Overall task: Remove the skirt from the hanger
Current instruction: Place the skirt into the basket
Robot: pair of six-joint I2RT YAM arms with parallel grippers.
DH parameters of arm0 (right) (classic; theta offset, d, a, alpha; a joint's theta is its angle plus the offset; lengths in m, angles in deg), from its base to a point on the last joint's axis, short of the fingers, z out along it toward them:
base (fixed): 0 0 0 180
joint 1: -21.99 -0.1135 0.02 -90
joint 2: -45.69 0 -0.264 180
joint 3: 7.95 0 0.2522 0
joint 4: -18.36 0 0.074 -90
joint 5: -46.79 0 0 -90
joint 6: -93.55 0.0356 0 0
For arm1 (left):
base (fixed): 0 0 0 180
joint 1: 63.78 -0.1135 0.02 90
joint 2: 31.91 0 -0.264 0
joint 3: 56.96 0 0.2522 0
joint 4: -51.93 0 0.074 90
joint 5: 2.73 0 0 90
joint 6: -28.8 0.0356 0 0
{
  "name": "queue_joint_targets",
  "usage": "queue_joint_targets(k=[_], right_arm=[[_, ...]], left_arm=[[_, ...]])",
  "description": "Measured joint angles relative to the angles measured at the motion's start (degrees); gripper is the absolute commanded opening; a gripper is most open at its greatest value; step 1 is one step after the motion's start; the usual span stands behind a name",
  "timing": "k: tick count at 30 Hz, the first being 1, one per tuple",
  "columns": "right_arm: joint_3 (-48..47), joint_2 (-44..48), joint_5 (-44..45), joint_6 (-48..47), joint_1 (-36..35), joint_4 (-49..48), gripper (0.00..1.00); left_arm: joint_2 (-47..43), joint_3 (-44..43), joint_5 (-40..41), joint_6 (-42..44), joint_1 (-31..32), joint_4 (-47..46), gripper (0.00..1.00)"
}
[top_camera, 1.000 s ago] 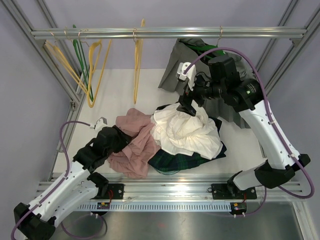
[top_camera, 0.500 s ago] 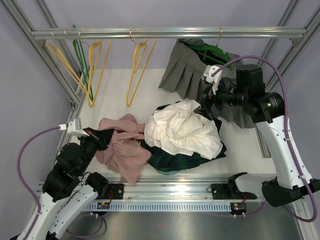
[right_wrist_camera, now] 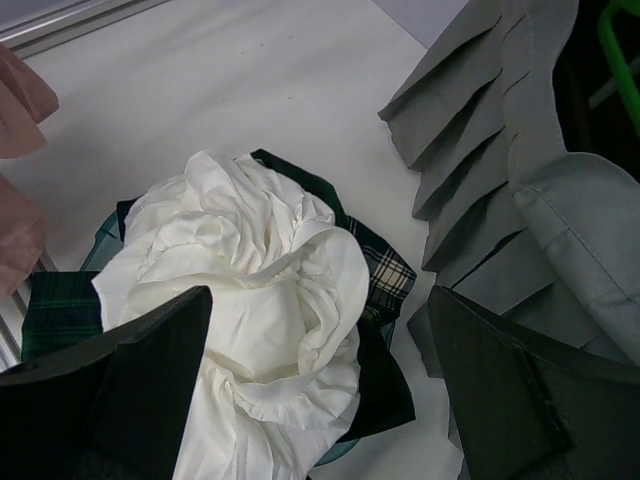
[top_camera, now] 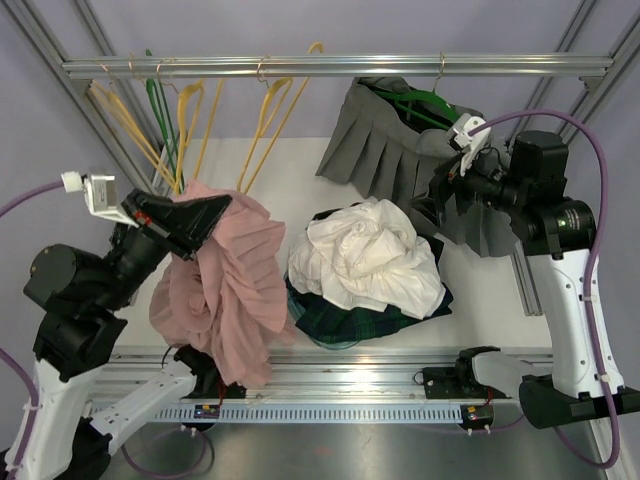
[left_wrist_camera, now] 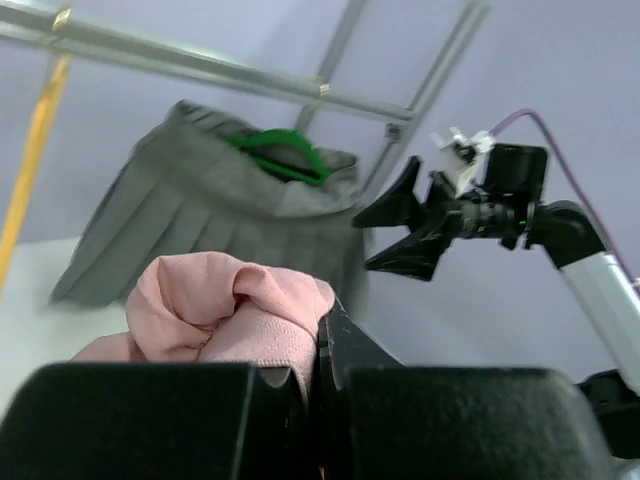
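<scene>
A grey pleated skirt (top_camera: 385,150) hangs from a green hanger (top_camera: 420,100) on the rail, at the back right. In the left wrist view the grey skirt (left_wrist_camera: 190,210) and its hanger (left_wrist_camera: 280,155) lie straight ahead. My right gripper (top_camera: 448,192) stands open beside the skirt's lower right part, with nothing between its fingers. In the right wrist view the right gripper (right_wrist_camera: 320,300) looks down with the grey skirt (right_wrist_camera: 500,130) to its right. My left gripper (top_camera: 212,212) is raised at the left, shut on a pink garment (top_camera: 225,290) that hangs below it. The pink garment (left_wrist_camera: 230,310) is pinched in the left gripper (left_wrist_camera: 318,345).
A white garment (top_camera: 365,255) lies heaped on a dark green plaid one (top_camera: 340,318) in the middle of the table. Bare yellow hangers (top_camera: 190,120) and a bare green hanger (top_camera: 158,95) hang from the rail (top_camera: 330,66) at the left. Frame posts stand at both sides.
My left gripper shut on the pink garment and lifted it up and to the left, off the pile. My right arm drew back to the right, beside the grey skirt. A yellow hanger swings.
</scene>
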Motion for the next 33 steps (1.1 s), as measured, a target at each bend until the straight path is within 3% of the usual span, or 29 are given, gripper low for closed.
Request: queue_joint_targets(k=[6, 11, 24, 30, 33], right_arm=[[0.92, 1.97, 0.26, 1.64, 2.78, -1.33, 0.97], [2.45, 2.95, 0.96, 2.99, 4.59, -2.56, 0.97], [5.57, 3.23, 4.15, 6.14, 8.39, -5.09, 0.98], [5.75, 4.04, 6.75, 6.91, 10.73, -5.14, 0.99], [6.29, 4.87, 9.51, 8.11, 12.04, -5.55, 0.99]], left_arm=[[13.53, -9.57, -9.14, -1.57, 0.02, -10.51, 0.0], [21.4, -12.7, -13.31, -5.68, 0.81, -20.7, 0.0], [43.15, -29.4, -11.93, -4.74, 13.2, -33.62, 0.0], [49.09, -30.01, -10.99, -4.76, 16.09, -36.59, 0.0], [49.7, -25.31, -10.38, -4.09, 17.0, -37.73, 0.0]])
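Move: Off to the right of the left hand, which already holds the pink skirt high up, lies the basket, heaped with the white skirt: about 26 cm right, 6 cm ahead and some 44 cm below. The grey skirt hangs roughly 31 cm right, 19 cm ahead and 15 cm lower; the emptied yellow hangers are about 7 cm right and 12 cm ahead, near hand height. From the right hand, the basket is some 7 cm left, 6 cm back and 34 cm down. Swinging the hanging pink skirt rightward, the left hand carries it about 24 cm towards a place above the basket, easing 8 cm forward; it climbs some 14 cm, then starts sinking, turning nearly 30 degrees clockwise with its pinch kept. The open right hand backs off 8 cm to the right, away from the basket, also turning clockwise. ##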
